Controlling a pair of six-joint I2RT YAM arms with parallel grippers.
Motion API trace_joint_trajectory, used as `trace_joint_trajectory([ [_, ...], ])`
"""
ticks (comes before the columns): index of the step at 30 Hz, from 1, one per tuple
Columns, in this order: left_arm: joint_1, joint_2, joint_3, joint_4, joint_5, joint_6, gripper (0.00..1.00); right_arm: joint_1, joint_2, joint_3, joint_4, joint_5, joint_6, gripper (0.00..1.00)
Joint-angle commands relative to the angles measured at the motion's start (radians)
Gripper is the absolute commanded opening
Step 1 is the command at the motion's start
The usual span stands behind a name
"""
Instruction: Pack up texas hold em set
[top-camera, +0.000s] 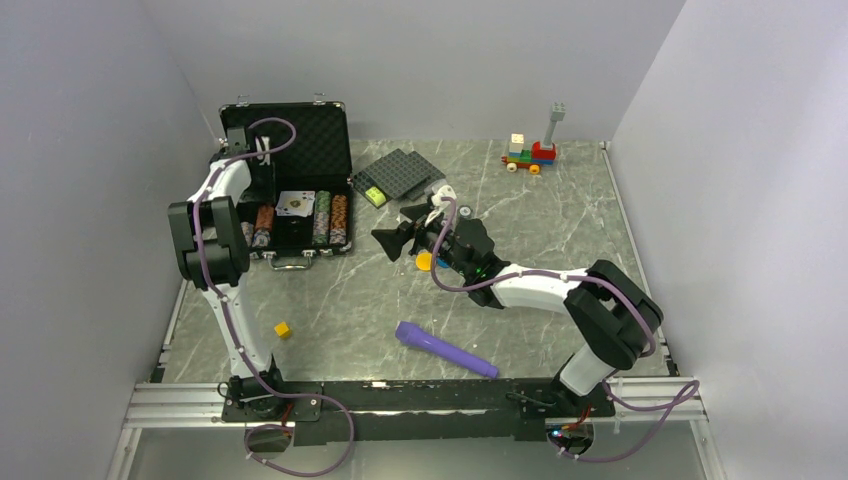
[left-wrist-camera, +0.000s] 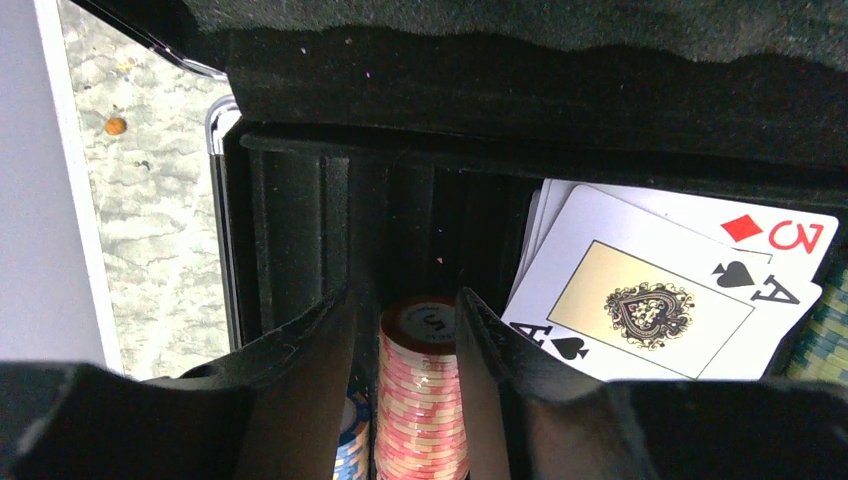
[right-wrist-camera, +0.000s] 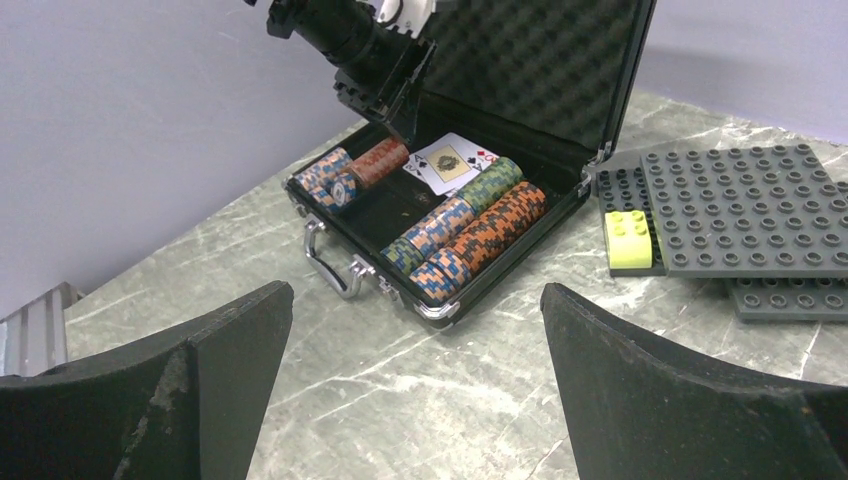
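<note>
The black case (top-camera: 312, 128) stands open at the back left, with a foam-lined lid (right-wrist-camera: 540, 60). Inside lie playing cards (left-wrist-camera: 650, 290) and striped chip stacks (right-wrist-camera: 470, 220). My left gripper (left-wrist-camera: 405, 295) reaches down into the case's left side, its fingers close against both sides of a red chip stack (left-wrist-camera: 420, 390) that lies in a slot beside a blue stack (left-wrist-camera: 345, 440). My right gripper (right-wrist-camera: 415, 288) hangs open and empty over bare table mid-scene, facing the case. A yellow disc (top-camera: 424, 262) lies just below the right gripper (top-camera: 398, 232).
Dark grey studded plates (top-camera: 400, 175) with a lime brick (right-wrist-camera: 628, 238) lie right of the case. A purple cylinder (top-camera: 445, 350) and a small yellow cube (top-camera: 283, 329) rest on the near table. A toy train (top-camera: 528, 155) stands at the back right. Walls close in on three sides.
</note>
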Motion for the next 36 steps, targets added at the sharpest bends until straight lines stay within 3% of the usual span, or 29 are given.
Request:
trace_joint_trajectory([
  [1,0.009,-0.025,-0.048,-0.075,-0.029,0.026,0.45,0.004,-0.058,-0.004,0.028,0.001,-0.016,1.0],
  [24,0.009,-0.148,-0.203,-0.048,-0.071,0.025,0.47,0.009,-0.151,-0.053,0.004,0.044,-0.025,1.0],
  [29,0.008,-0.196,-0.181,-0.035,-0.083,0.007,0.56,0.009,-0.184,-0.061,-0.047,0.084,-0.047,1.0],
  [33,0.008,-0.238,-0.179,-0.004,-0.065,-0.001,0.76,0.009,-0.223,-0.041,-0.152,0.135,-0.075,1.0],
  [36,0.009,-0.243,-0.151,-0.017,-0.058,-0.005,0.85,0.009,-0.255,-0.024,-0.245,0.177,-0.1,1.0],
])
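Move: The red chip stack is already between the left fingers at its far end, its middle some 4 cm back of the hand and 2 cm below. Its channel ends at the case's near wall, about 11 cm back. A blue chip stack lies some 5 cm left and 8 cm back of the hand, and the playing cards about 9 cm right, level. From the right hand the red stack lies some 15 cm ahead, 35 cm left and 18 cm below. The red chip stack, still held at its far end, is drawn back towards the case's near wall and pressed down into its channel by the left hand, about 3 cm back and 1.5 cm down. The hand pauses there, then spreads its fingers, lets go and rises about 3 cm, easing slightly farther back. The open, empty right hand drifts some 3 cm right and 2.5 cm up. ##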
